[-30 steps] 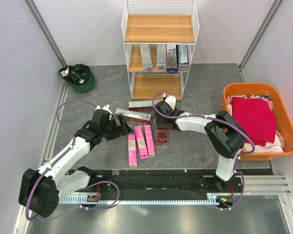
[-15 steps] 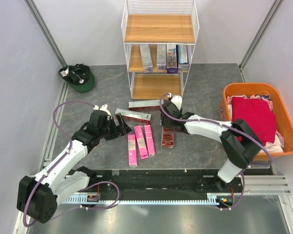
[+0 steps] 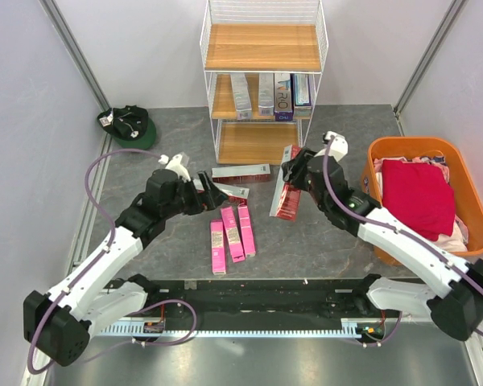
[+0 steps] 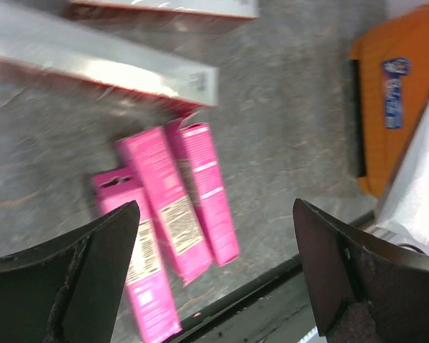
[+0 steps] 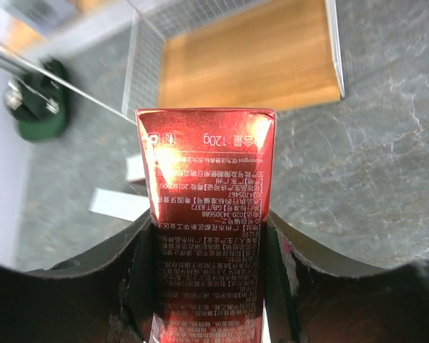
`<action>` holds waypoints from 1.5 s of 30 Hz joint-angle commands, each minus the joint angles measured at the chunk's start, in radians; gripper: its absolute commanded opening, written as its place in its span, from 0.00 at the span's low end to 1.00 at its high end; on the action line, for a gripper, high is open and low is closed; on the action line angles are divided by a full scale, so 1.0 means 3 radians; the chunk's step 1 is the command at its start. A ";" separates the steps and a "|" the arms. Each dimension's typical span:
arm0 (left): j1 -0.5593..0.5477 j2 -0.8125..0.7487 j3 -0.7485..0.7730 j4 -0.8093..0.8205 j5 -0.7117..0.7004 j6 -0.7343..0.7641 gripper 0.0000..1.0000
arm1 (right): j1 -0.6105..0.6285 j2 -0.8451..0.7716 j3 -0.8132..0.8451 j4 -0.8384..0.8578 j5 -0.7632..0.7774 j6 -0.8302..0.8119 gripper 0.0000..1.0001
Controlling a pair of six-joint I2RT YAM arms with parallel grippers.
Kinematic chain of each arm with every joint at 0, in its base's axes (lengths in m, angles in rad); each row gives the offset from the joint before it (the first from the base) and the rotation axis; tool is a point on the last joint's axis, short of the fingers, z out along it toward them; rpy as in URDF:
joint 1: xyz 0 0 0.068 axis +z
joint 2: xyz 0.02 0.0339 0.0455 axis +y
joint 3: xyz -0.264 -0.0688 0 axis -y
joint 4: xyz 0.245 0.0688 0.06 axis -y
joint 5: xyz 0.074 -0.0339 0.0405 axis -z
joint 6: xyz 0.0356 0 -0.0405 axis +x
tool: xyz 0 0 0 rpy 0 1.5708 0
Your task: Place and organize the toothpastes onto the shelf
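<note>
My right gripper (image 3: 295, 178) is shut on a dark red toothpaste box (image 3: 286, 195) and holds it tilted above the floor, in front of the shelf (image 3: 263, 48). In the right wrist view that box (image 5: 207, 179) stands between both fingers (image 5: 137, 250), with the shelf's bottom board (image 5: 250, 64) beyond. Several silver, blue and purple toothpastes (image 3: 271, 95) stand on the middle board. Two dark red boxes (image 3: 240, 172) (image 3: 228, 192) and three pink ones (image 3: 232, 234) lie on the floor. My left gripper (image 3: 210, 195) hangs open over the pink boxes (image 4: 163, 207), holding nothing.
An orange tub (image 3: 465, 186) with red and white cloth stands at the right. A green cap (image 3: 130, 126) lies at the back left. Grey walls close in on both sides. A black rail (image 3: 249, 291) runs along the near edge.
My right gripper has closed on the dark red box, lifted it off the floor and carried it right and back. My left gripper has drifted a little to the right, still open.
</note>
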 commanded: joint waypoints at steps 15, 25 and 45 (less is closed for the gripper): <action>-0.1538 0.0674 0.0657 0.1832 -0.0370 0.0409 0.95 | -0.0299 -0.1286 -0.0647 0.0473 0.0549 0.1306 0.55; -0.1871 0.1114 0.0985 0.1985 -0.0268 0.0665 0.94 | -0.0324 -0.1465 -0.0714 0.0483 0.0606 0.1495 0.56; -0.2030 0.1457 0.1118 0.1995 -0.0364 0.0685 0.42 | -0.0325 -0.1624 -0.0709 0.0473 0.0580 0.1470 0.59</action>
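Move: The red toothpaste box, already held in the right fingers, has its middle about 21 cm right of the left hand, roughly 1 cm ahead and 4 cm higher. About 15 cm below the left hand lie the pink boxes, some 8 cm back and 5 cm right, and a silver-topped box, about 7 cm ahead and 1 cm right. From the right hand, the held box's middle is some 4 cm back, 1 cm left and slightly below. Left hand sweeps 24 cm right, rising, closing around the near end of the box the right carries rightward, rolling. ##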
